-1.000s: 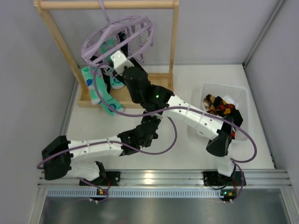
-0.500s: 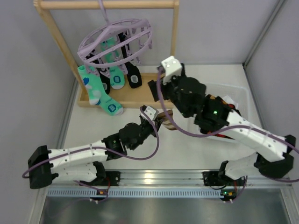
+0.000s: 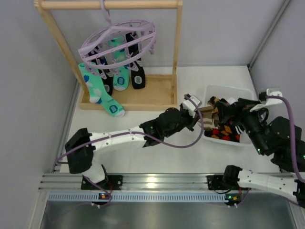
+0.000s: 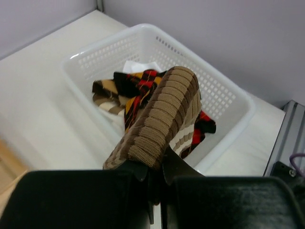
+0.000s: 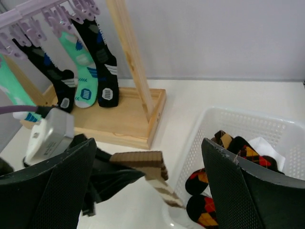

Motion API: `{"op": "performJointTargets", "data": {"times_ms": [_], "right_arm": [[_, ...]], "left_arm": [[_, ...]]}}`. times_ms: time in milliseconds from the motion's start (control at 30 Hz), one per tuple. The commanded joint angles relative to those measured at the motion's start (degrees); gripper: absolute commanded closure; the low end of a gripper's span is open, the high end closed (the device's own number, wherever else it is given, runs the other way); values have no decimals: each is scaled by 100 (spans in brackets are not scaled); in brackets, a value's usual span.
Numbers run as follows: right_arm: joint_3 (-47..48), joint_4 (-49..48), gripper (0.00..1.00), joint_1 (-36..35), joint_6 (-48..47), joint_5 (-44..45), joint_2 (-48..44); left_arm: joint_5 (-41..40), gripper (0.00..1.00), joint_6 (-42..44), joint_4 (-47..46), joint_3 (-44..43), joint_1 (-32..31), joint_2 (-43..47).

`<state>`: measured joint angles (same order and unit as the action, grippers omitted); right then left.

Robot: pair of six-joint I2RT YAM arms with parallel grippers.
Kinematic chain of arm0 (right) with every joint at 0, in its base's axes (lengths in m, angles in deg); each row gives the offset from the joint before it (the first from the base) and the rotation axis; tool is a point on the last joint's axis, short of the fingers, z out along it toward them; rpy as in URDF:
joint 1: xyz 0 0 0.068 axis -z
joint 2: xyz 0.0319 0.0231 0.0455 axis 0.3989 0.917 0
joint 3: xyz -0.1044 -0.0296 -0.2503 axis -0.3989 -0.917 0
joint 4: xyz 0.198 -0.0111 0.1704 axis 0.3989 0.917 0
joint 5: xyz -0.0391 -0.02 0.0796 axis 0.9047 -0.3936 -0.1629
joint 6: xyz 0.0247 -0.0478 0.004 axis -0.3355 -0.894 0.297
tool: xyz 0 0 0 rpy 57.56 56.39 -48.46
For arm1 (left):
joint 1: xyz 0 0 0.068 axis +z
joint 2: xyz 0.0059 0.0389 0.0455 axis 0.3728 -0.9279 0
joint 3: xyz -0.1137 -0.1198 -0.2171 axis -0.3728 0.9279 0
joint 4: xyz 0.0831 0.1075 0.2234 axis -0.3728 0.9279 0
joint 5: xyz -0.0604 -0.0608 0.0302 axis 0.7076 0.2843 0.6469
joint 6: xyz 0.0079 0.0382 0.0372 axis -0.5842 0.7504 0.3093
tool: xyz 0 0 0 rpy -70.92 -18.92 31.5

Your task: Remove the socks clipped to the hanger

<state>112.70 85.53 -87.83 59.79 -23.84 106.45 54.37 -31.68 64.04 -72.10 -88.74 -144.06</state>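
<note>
The lilac hanger [image 3: 116, 40] hangs from the wooden rack. Teal socks [image 3: 97, 89] and black socks [image 3: 137, 76] are still clipped to it, and they show in the right wrist view too as black socks [image 5: 102, 62] and a teal sock [image 5: 81, 67]. My left gripper [image 3: 194, 110] is shut on a brown striped sock [image 4: 167, 114], holding it just left of the white basket [image 3: 228, 88]. The sock's free end [image 5: 164, 183] droops toward the basket rim. My right gripper [image 5: 148, 141] is open and empty above the basket.
The basket [image 4: 228, 93] holds black argyle socks [image 4: 143, 78] and a brown striped one. The wooden rack's base [image 3: 143, 98] and right post [image 3: 177, 47] stand left of the basket. Grey walls close the table on the left, back and right.
My right arm left the hanger, swung right over the basket and opened. My left arm carried the brown sock from mid-table toward the basket. The hanger settled back.
</note>
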Motion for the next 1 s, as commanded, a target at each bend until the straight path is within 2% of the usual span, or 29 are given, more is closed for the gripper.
{"op": "performJointTargets", "data": {"times_ms": [0, 67, 100, 133, 200, 233, 267, 300, 333, 400, 433, 533, 567, 600, 733, 900, 967], "right_arm": [[42, 790, 12, -2, 453, 470, -245], [86, 950, 12, -2, 515, 506, -342], [86, 1011, 12, -2, 559, 541, -456], [60, 986, 13, -2, 577, 550, -518], [-106, 907, 13, -2, 595, 454, -693], [-133, 907, 14, -2, 629, 401, -703], [-151, 959, 13, -11, 639, 374, -703], [-151, 1029, 13, -2, 682, 357, -703], [-160, 1064, 13, -2, 674, 374, -695], [-142, 1161, 13, -2, 691, 400, -694], [-133, 1188, 14, -11, 717, 400, -694], [-159, 1162, 14, -11, 683, 427, -773], [-177, 1144, 13, -2, 683, 453, -791], [-229, 1074, 13, -11, 639, 497, -809], [-283, 907, 13, -2, 612, 506, -739], [-274, 635, 13, -11, 542, 523, -616], [-274, 555, 13, -2, 533, 506, -563]], "left_arm": [[440, 100, 190, -127, -1103, 23, -810], [677, 100, 51, 30, -1935, 180, -1520], [1139, 100, -90, 101, -2228, 381, -1794], [1605, 100, -265, 180, -2918, 514, -2397], [2074, 100, -644, 548, -3660, 760, -3042], [2363, 100, -697, 715, -4446, 892, -3350], [2435, 100, -628, 960, -4855, 910, -3962], [2523, 97, -601, 1415, -5259, 911, -4264], [2620, 91, -575, 1646, -6029, 884, -4806], [2823, 84, -575, 2102, -6605, 867, -5223], [2849, 73, -584, 2132, -6782, 867, -5381], [2832, 48, -461, 2219, -6504, 849, -5156], [2797, 23, -330, 2220, -6363, 849, -5015], [2640, 2, -250, 2220, -6214, 840, -4866], [2156, 2, -39, 2211, -5310, 779, -3831], [1778, 2, 67, 2211, -4544, 796, -2959], [1374, 2, 14, 2211, -4139, 796, -2528]]}}
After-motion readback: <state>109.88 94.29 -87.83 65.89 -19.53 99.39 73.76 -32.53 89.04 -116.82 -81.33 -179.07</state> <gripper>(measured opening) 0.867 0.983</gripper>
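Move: The left hand still holds the brown striped sock. The basket's middle lies about 19 cm right of this hand, 6 cm ahead and 18 cm below. In the basket, the white cloth lies 22 cm right and 11 cm ahead. The hanger stand's near right corner is some 8 cm left and 5 cm ahead. From the right hand the basket is about 10 cm ahead, 11 cm right and 32 cm below. Left sweeps 20 cm right-forward over the basket, dips, opens, releasing the striped sock, then backs up-left; right eases right-down. ##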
